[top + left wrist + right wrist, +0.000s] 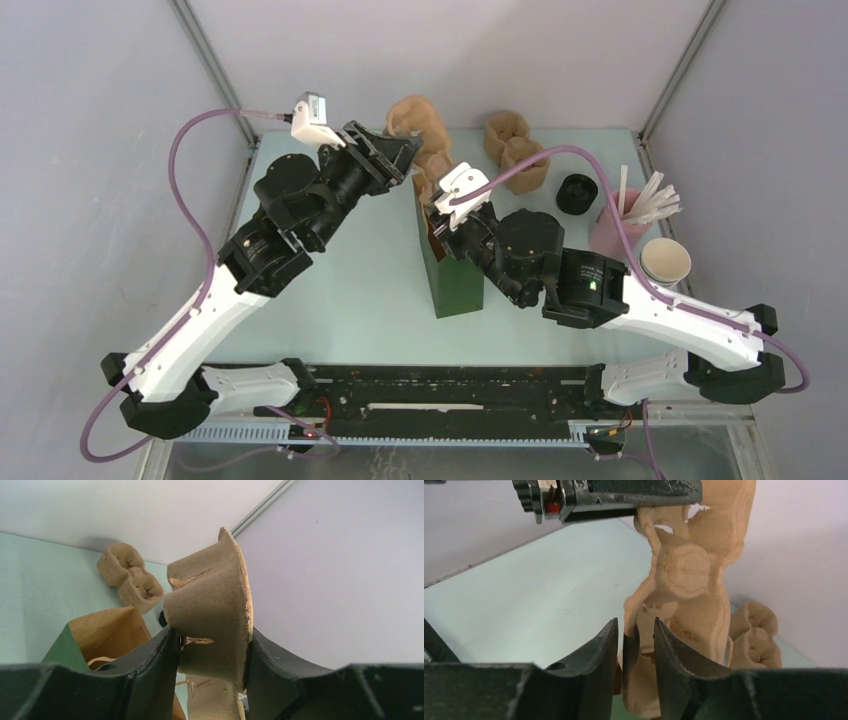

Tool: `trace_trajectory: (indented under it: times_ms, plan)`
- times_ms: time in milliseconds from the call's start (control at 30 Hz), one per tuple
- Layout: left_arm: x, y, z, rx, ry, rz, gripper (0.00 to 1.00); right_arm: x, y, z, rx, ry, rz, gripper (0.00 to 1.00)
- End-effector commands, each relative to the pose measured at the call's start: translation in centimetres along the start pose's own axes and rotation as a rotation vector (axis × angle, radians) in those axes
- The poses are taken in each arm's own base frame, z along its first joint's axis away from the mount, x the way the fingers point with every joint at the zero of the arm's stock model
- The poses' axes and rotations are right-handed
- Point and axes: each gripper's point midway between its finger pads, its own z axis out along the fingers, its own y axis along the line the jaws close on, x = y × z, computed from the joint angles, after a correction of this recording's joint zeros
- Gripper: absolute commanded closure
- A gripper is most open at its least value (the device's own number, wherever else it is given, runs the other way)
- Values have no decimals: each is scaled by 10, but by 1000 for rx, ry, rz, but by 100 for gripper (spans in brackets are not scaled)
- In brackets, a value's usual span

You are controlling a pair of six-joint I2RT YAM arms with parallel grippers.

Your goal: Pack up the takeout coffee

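Observation:
My left gripper [408, 160] is shut on a brown pulp cup carrier [418, 122], which hangs on edge over the open top of the green paper bag [455, 275]. In the left wrist view the jaws [214, 630] press both sides of the carrier [215, 590]. My right gripper [438, 215] is at the carrier's lower end, just above the bag's mouth. Its jaws [636, 621] stand slightly open around the carrier's [684, 570] edge, with a gap on the left. The takeout coffee [577, 193] stands at the back right; only its round black lid shows.
One more pulp carrier lies at the back. A pink cup of white straws [620, 225] and a stack of lidless paper cups [665, 262] stand at the right edge. Grey walls close in the table's back and sides.

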Motion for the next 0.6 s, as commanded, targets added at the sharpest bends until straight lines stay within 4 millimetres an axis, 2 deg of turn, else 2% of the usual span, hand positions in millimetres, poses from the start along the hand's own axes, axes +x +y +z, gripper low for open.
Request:
trace_trajectory:
  times_ms: [0, 167, 233, 267, 300, 333, 400, 433, 567]
  plan:
    - [-20, -1, -7, 24, -62, 24, 56, -11, -7, -19, -22, -14, 73, 53]
    - [-24, 3, -11, 31, -57, 76, 57, -1, 3, -47, -163, 21, 159, 25]
    - [-22, 0, -13, 59, -27, 112, 57, -2, 7, -64, -272, -10, 132, 9]
    - [-19, -2, -14, 75, -3, 132, 57, 0, 2, -69, -288, -25, 100, 6]
    - [-17, -2, -16, 86, 22, 152, 56, 3, -4, -72, -292, -35, 71, 5]
    - [-13, -5, -18, 108, 54, 170, 56, 3, -10, -78, -316, -51, 28, 9]
    - [-8, -9, -24, 137, 105, 192, 55, 1, -13, -92, -400, -118, -96, 12]
    - [-3, -11, -27, 153, 137, 203, 55, -3, -14, -96, -427, -169, -167, 10]
    - [18, -17, -39, 220, 256, 204, 55, -14, -18, -96, -480, -283, -371, 9]
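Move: The left hand already holds the far end of the cup carrier; the paper bag it is meant for stands about 9 cm to its right, level with it forward, its middle some 34 cm below. From the right hand, whose fingers straddle the carrier's near end, the carrier's middle is about 7 cm ahead, 3 cm left and slightly higher. The bag is 6 cm ahead of that hand, 4 cm right and 29 cm down; the spare carriers lie some 36 cm ahead, 21 cm right, 41 cm down. Back to the right, away from the carrier and the left gripper, the right hand withdraws about 10 cm, dipping slightly before rising a little; its fingers spread from partly open to nearly full width, clear of the carrier's edge, and it turns some 20 degrees counter-clockwise. The left hand keeps its pinch, drifts a little left, then draws back and slightly down, rolling its left side up and turning a little clockwise. ##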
